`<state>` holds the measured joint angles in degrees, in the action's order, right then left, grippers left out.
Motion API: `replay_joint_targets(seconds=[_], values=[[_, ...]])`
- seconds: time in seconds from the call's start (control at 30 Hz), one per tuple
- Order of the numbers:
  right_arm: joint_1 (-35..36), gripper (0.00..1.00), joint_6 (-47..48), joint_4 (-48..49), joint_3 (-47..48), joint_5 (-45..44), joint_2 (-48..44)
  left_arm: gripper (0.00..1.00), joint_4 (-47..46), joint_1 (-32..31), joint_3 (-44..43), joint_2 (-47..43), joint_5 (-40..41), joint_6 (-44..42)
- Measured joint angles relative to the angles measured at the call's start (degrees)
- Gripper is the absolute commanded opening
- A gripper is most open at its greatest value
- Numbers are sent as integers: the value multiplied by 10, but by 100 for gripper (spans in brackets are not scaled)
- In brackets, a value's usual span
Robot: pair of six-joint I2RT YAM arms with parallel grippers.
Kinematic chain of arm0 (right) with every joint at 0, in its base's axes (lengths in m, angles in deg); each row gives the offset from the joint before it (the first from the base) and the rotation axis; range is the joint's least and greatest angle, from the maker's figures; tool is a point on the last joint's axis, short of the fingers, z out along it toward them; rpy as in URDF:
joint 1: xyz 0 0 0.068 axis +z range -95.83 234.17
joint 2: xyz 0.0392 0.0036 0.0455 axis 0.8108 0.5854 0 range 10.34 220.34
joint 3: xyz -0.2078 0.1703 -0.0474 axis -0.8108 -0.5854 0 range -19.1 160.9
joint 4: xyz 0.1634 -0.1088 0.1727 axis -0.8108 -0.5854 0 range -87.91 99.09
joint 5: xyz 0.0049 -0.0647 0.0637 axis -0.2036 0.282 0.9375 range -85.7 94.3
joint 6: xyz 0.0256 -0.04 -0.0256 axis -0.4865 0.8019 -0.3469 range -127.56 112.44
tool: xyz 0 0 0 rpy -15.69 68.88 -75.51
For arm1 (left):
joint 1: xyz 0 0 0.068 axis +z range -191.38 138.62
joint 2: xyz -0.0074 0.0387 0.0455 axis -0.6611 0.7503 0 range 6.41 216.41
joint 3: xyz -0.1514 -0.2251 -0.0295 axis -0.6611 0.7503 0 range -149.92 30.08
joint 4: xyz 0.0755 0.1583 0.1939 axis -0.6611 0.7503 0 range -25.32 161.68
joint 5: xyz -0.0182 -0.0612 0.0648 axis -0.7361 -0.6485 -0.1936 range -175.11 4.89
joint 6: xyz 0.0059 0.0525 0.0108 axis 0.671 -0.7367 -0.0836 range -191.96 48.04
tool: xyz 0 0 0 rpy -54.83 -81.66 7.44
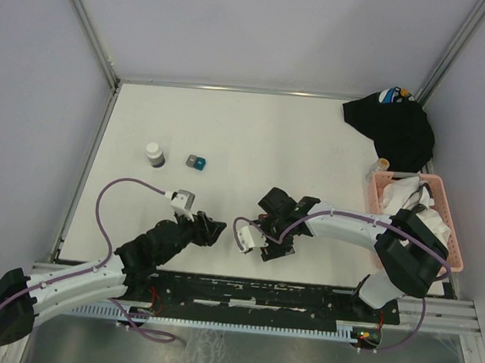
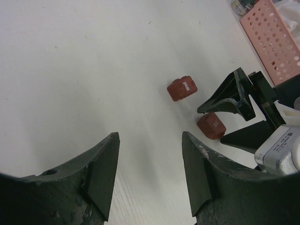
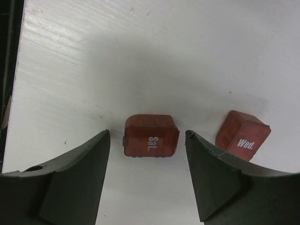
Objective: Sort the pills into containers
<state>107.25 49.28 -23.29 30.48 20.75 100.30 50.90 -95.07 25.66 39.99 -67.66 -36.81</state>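
Two dark-red square containers lie closed on the white table. The one marked "Sat." (image 3: pixel 151 140) sits just ahead of my right gripper (image 3: pixel 147 132), in line with the gap between its open fingers and touching neither. The one marked "Wed." (image 3: pixel 242 136) lies tilted to its right. In the left wrist view the "Wed." container (image 2: pixel 182 88) and the "Sat." container (image 2: pixel 211 125) lie beyond my left gripper (image 2: pixel 150 136), which is open and holds nothing. From above, my right gripper (image 1: pixel 273 242) hides both boxes; my left gripper (image 1: pixel 214 230) faces it. No pills show.
A white-capped bottle (image 1: pixel 155 154) and two small boxes, one grey and one teal-blue, stand at the far left. A pink slatted basket (image 1: pixel 443 218) with white packets sits at the right, a small yellowish-topped vial (image 1: pixel 382 165) at its far corner, dark cloth (image 1: pixel 392 127) behind.
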Motion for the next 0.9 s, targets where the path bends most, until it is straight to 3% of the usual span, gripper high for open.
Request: replay_joint_targets(seconds=[0.3,0.7,0.9], values=[[-1,65,-20,0,2,3,0,62,0,0,1,-6,0,0],[-8,20,-49,-15,23,14,0,63,-2,0,3,-18,-10,0],[-73,17,-120,-82,101,84,-16,65,-98,0,27,-18,-110,-44]])
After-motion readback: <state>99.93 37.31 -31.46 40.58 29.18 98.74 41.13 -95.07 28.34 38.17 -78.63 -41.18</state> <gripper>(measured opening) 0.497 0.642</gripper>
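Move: The red Sat. pill box stands on the table directly between the right hand's open fingers, its middle perhaps 1 cm below the hand point. The red Wed. box is about 6 cm ahead and 1 cm left of the right hand, and the grey-teal pair of boxes roughly 19 cm ahead and 19 cm left. From the left hand the Sat. box lies some 11 cm to the right, 2 cm back and 8 cm lower. The right hand's fingers close on the two ends of the Sat. box and pinch it firmly while the hand stays almost in place. Then the hand lifts ever faster, about 5 cm up and a little forward, turning some 15 degrees clockwise. Late on, the left hand, fingers still open, eases right, up and back by 2 to 3 cm each, turning clockwise and coming nearer the raised box. ##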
